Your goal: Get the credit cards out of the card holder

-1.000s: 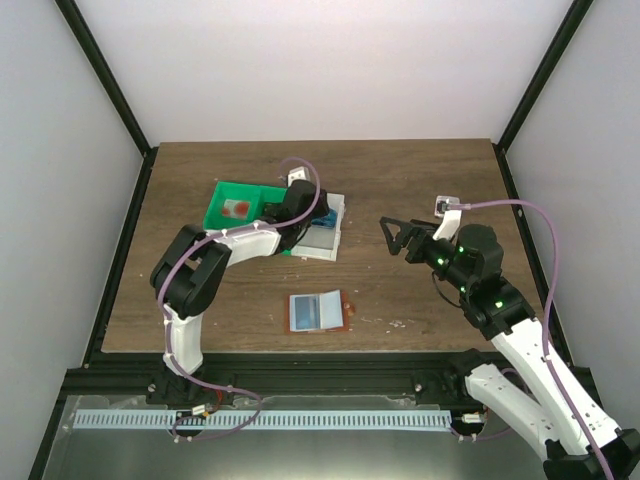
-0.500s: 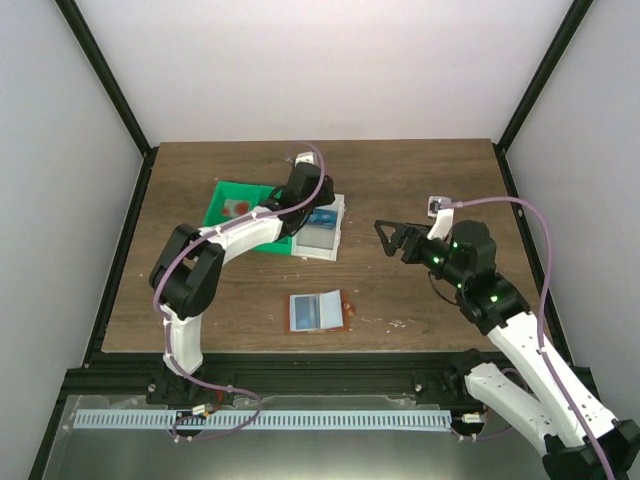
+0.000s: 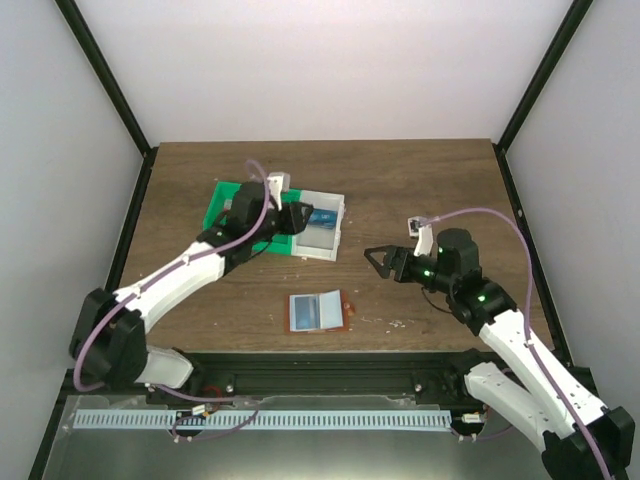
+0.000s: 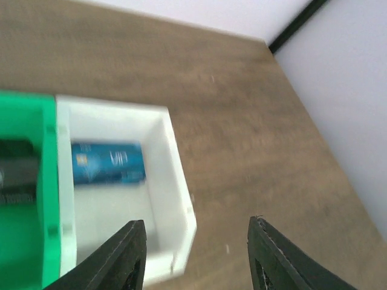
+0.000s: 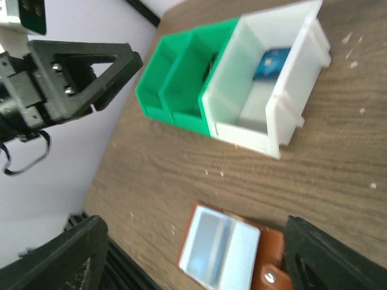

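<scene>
The card holder (image 3: 316,311) lies open on the table near the front edge, orange-brown rim around a pale grey-blue lining. I cannot tell whether a card sits in its pockets. One blue credit card (image 3: 322,217) lies in the white bin (image 3: 335,240). My left gripper (image 3: 293,218) hovers at the bin's left side, open and empty (image 4: 196,223); the card (image 4: 107,162) is ahead of its fingers. My right gripper (image 3: 376,258) hangs open and empty to the right of the holder and farther back. From that wrist the holder (image 5: 230,254) shows between its fingers (image 5: 78,254).
A green bin (image 3: 232,205) with a reddish item stands against the white bin's left side; both bins (image 5: 181,90) appear beyond the holder in the right wrist view. Black frame rails run along the table's edges.
My left arm has risen but stays close to the white bin, with the blue card lying inside. My right gripper has moved left toward the holder and narrowed slightly.
</scene>
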Controlling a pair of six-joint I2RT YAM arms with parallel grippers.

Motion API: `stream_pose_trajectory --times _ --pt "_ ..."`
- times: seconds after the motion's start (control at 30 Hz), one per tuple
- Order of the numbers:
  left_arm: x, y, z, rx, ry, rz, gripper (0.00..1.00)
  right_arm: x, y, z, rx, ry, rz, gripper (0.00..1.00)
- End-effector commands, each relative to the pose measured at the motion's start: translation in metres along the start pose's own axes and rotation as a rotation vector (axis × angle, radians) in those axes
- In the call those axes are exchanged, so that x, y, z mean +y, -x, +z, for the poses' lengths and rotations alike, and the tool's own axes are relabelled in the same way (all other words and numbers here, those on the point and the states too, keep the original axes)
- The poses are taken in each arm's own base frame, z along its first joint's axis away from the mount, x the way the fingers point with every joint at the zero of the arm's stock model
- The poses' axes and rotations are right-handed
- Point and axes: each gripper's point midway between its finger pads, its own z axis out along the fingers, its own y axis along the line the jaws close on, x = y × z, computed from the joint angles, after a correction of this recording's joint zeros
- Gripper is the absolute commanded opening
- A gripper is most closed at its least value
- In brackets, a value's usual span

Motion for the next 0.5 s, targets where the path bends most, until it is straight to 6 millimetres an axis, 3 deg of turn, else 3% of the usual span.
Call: stream_pose_trajectory --times 0.0,0.3,0.47 --pt "-0.004 -0.061 -0.027 0.160 -0.118 -0.033 0.48 0.002 -0.025 0.007 0.092 0.077 0.061 0.77" --pt "-0.001 -0.145 -0.071 0.308 -0.269 -0.155 0.52 -0.017 -0.077 0.029 0.212 0.032 0.191 0.48" --pt "0.005 -0.174 -0.080 0.322 -0.327 -0.226 0.52 -0.015 -0.104 0.041 0.267 -0.006 0.207 0.43"
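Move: The card holder, open on the table, lies about 18 cm back of the left hand, some 2 cm to its right and 18 cm below. From that hand the white tray with the blue card is roughly 6 cm ahead and 2 cm right, the green box 8 cm ahead and 13 cm left, both about 16 cm down. From the right hand the card holder is about 6 cm back, 11 cm left and 18 cm below, and the white tray 17 cm ahead and 11 cm left. The left hand, empty and still about half open, leaves the white tray and swings back some 15 cm while sinking about 10 cm and edging slightly left, its fingers tipping down and turning clockwise as it nears the left edge of the card holder from above. The right hand sinks about 9 cm towards the card holder's strap side, easing back and left as well and tipping down nearly 20 degrees, while its fingers close from wide to a little under half open; neither hand reaches the card holder yet. ##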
